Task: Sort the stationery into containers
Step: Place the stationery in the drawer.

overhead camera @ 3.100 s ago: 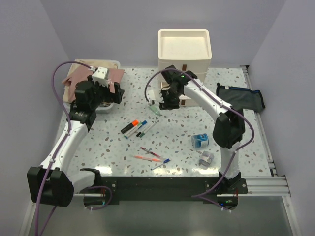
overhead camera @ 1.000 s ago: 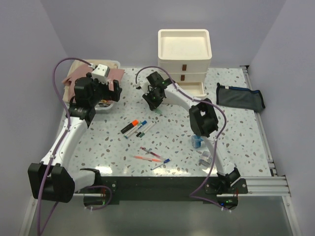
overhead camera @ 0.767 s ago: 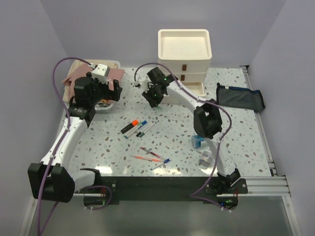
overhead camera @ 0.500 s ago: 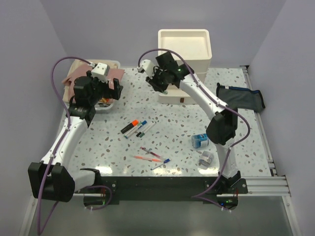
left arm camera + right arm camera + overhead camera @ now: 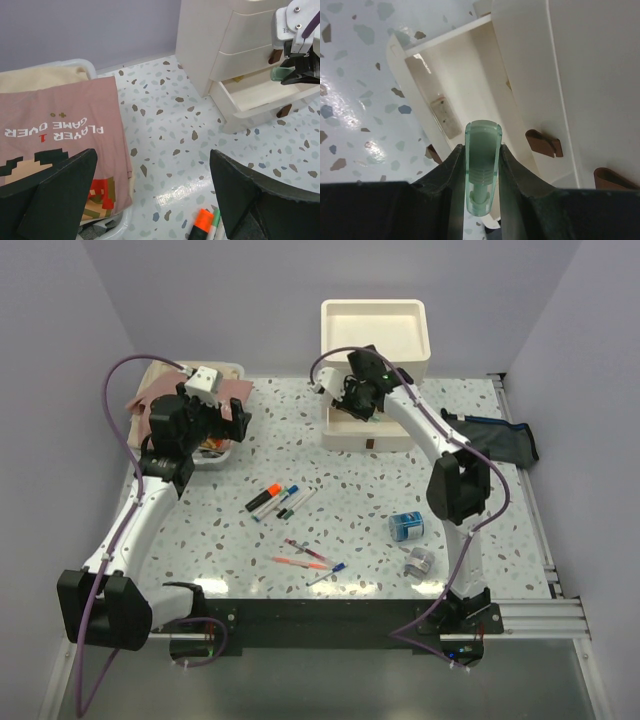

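Note:
My right gripper (image 5: 482, 148) is shut on the pale-green highlighter (image 5: 482, 134), which points down over the open bottom drawer (image 5: 412, 100) of the cream-white drawer unit (image 5: 375, 330). From the left wrist view the highlighter (image 5: 280, 74) hangs just above that drawer (image 5: 260, 95). My left gripper (image 5: 153, 152) is open and holds nothing, above the table near the white basket. Markers (image 5: 265, 498), thin pens (image 5: 305, 552), a blue roll (image 5: 406, 527) and a grey roll (image 5: 418, 560) lie on the table. The navy pouch (image 5: 490, 438) lies at the right.
A white basket (image 5: 222, 368) with folded clothes, a pink printed T-shirt (image 5: 55, 135) on top, stands at the back left under my left arm. The unit's two upper drawers (image 5: 542, 142) are shut. Purple walls close in the back and both sides.
My right arm has lifted the highlighter from the table left of the unit and swung it right, over the open bottom drawer. The left arm has not moved.

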{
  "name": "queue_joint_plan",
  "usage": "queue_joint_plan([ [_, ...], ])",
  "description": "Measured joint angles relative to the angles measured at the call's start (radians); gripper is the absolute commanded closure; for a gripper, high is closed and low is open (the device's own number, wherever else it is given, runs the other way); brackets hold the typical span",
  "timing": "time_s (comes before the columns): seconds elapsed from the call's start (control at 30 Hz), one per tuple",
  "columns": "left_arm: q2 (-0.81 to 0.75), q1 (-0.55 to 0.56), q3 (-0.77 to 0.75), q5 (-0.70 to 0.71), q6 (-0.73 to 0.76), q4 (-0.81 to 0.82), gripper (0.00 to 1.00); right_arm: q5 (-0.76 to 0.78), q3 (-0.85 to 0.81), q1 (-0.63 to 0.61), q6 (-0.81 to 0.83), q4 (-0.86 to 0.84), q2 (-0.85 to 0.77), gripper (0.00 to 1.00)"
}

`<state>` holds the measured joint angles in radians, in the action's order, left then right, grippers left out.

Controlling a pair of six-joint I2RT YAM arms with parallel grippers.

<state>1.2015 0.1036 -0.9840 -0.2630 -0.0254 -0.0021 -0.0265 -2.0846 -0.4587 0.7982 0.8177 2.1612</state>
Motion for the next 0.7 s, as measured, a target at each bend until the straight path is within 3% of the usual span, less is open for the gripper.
queue_joint_plan([
  [0.13, 0.0, 0.0, 0.0, -0.002, 0.0, 0.0, 0.0, 0.014, 0.038, 0.002, 0.058, -0.04, 0.0, 0.86],
  [0.4, 0.012, 0.0, 0.0, -0.003, 0.0, 0.002, 0.0, 0.037, 0.169, -0.006, 0.134, -0.123, -0.002, 0.51],
  [0.6, 0.018, 0.0, 0.0, -0.005, -0.001, 0.005, 0.0, 0.039, 0.263, -0.005, 0.145, -0.206, -0.058, 0.49],
  [0.7, 0.019, 0.0, 0.0, -0.01, -0.009, 0.013, 0.0, 0.037, 0.282, -0.005, 0.128, -0.224, -0.106, 0.57],
])
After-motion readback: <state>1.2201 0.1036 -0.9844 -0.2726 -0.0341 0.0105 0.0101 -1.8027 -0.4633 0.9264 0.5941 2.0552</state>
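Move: The green tube is already pinched in the right fingers over the open drawer; the drawer's exposed floor, where it is to go, lies about 12 cm below that hand, straight under it. A yellow eraser rests in the drawer some 3 cm farther out and 4 cm to the left, a whitish eraser roughly 3 cm back and 3 cm left, both at floor height. From the left hand that spot is about 10 cm ahead, 29 cm right and 22 cm below. The green tube is lowered about 5 cm, nearly straight down towards the drawer floor, the right hand drifting only a centimetre to its left-hand side's opposite and turning slightly counter-clockwise. Near the bottom the fingers open to about half and let go of it, then the empty hand climbs back roughly 3 cm. ##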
